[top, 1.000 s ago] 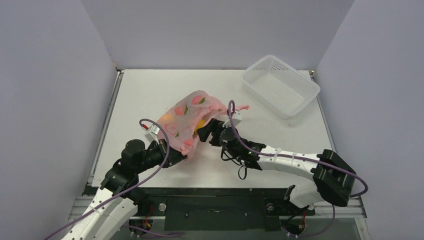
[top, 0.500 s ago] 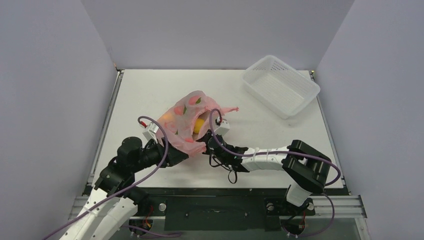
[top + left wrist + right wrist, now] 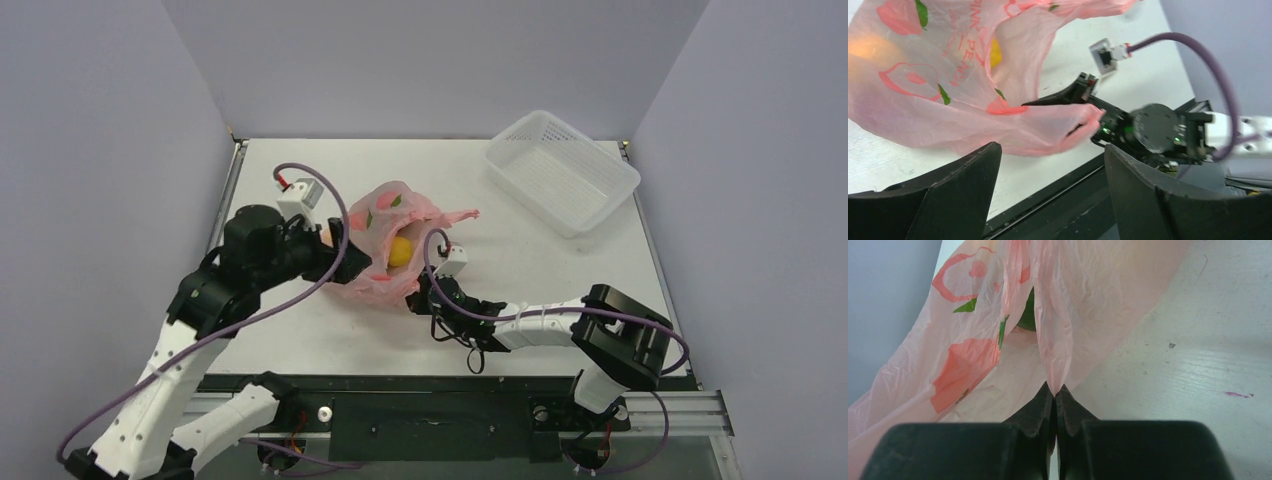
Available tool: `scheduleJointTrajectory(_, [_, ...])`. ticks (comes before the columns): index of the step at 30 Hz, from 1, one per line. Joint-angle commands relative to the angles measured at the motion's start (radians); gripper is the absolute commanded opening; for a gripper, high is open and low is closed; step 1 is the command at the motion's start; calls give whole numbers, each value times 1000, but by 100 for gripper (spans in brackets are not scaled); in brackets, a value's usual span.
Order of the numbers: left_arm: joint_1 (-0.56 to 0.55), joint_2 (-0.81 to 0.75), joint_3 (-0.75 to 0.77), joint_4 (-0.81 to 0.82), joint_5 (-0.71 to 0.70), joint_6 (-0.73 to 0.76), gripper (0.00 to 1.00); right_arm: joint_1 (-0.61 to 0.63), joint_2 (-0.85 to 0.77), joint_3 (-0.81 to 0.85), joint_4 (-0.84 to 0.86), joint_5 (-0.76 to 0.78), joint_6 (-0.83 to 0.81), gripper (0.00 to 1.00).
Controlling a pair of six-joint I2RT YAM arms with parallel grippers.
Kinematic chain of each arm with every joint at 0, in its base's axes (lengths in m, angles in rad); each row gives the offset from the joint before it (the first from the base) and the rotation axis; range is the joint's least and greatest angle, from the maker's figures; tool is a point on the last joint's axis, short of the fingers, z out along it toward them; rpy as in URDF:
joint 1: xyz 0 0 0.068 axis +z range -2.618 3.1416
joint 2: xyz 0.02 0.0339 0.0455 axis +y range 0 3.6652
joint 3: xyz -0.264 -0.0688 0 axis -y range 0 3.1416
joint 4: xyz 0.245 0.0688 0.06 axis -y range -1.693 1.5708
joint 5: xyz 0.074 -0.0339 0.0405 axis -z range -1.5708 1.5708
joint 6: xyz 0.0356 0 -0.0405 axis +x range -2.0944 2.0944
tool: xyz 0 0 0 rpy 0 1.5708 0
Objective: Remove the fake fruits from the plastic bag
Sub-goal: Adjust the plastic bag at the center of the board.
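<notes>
The pink plastic bag lies crumpled mid-table, sagging toward its near side. A yellow fruit shows through it, and it appears again as a yellow fruit in the left wrist view. A dark green fruit sits behind the film. My right gripper is low at the bag's near edge, and this right gripper is shut on a pinched fold of the plastic bag. My left gripper hovers at the bag's left side. This left gripper is open and holds nothing, with the plastic bag just beyond its fingers.
A white perforated basket stands at the back right of the table. The right arm's links lie low across the near right. Grey walls close in the left, the back and the right.
My left gripper opened, let go of the bag and swung up and away to its left side. My right gripper moved to the bag's near edge and shut on a fold. The bag sagged lower.
</notes>
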Motion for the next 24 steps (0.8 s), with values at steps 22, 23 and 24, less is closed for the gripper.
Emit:
scheduleJointTrajectory(22, [-1, 753, 30, 409, -264, 212, 5, 7, -110, -44, 75, 19, -25, 0])
scheduleJointTrajectory(23, [7, 779, 82, 388, -282, 223, 0, 8, -112, -49, 73, 21, -25, 0])
scheduleJointTrajectory(24, [13, 794, 110, 353, -306, 245, 0, 8, -114, -51, 70, 22, -26, 0])
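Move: The left gripper hangs open high above the plastic bag. The left rim of the bag's mouth is about 15 cm ahead, 4 cm right and 20 cm below. The yellow fruit inside lies roughly 14 cm ahead, 8 cm right and 27 cm below; the bag's pink handle sticks out some 19 cm ahead and 22 cm right. The right gripper already holds the near edge; from it the left rim is about 11 cm ahead and 6 cm left, slightly above. Bring the left gripper down some 20 cm and forward about 15 cm, drifting a little right, onto the left rim of the bag's mouth, left side rolling up and fingers tipping farther down. Stay open most of the way, then shut over the last stretch to pinch the film. Keep the right gripper closed on the near edge, lifting it a couple of centimetres. ##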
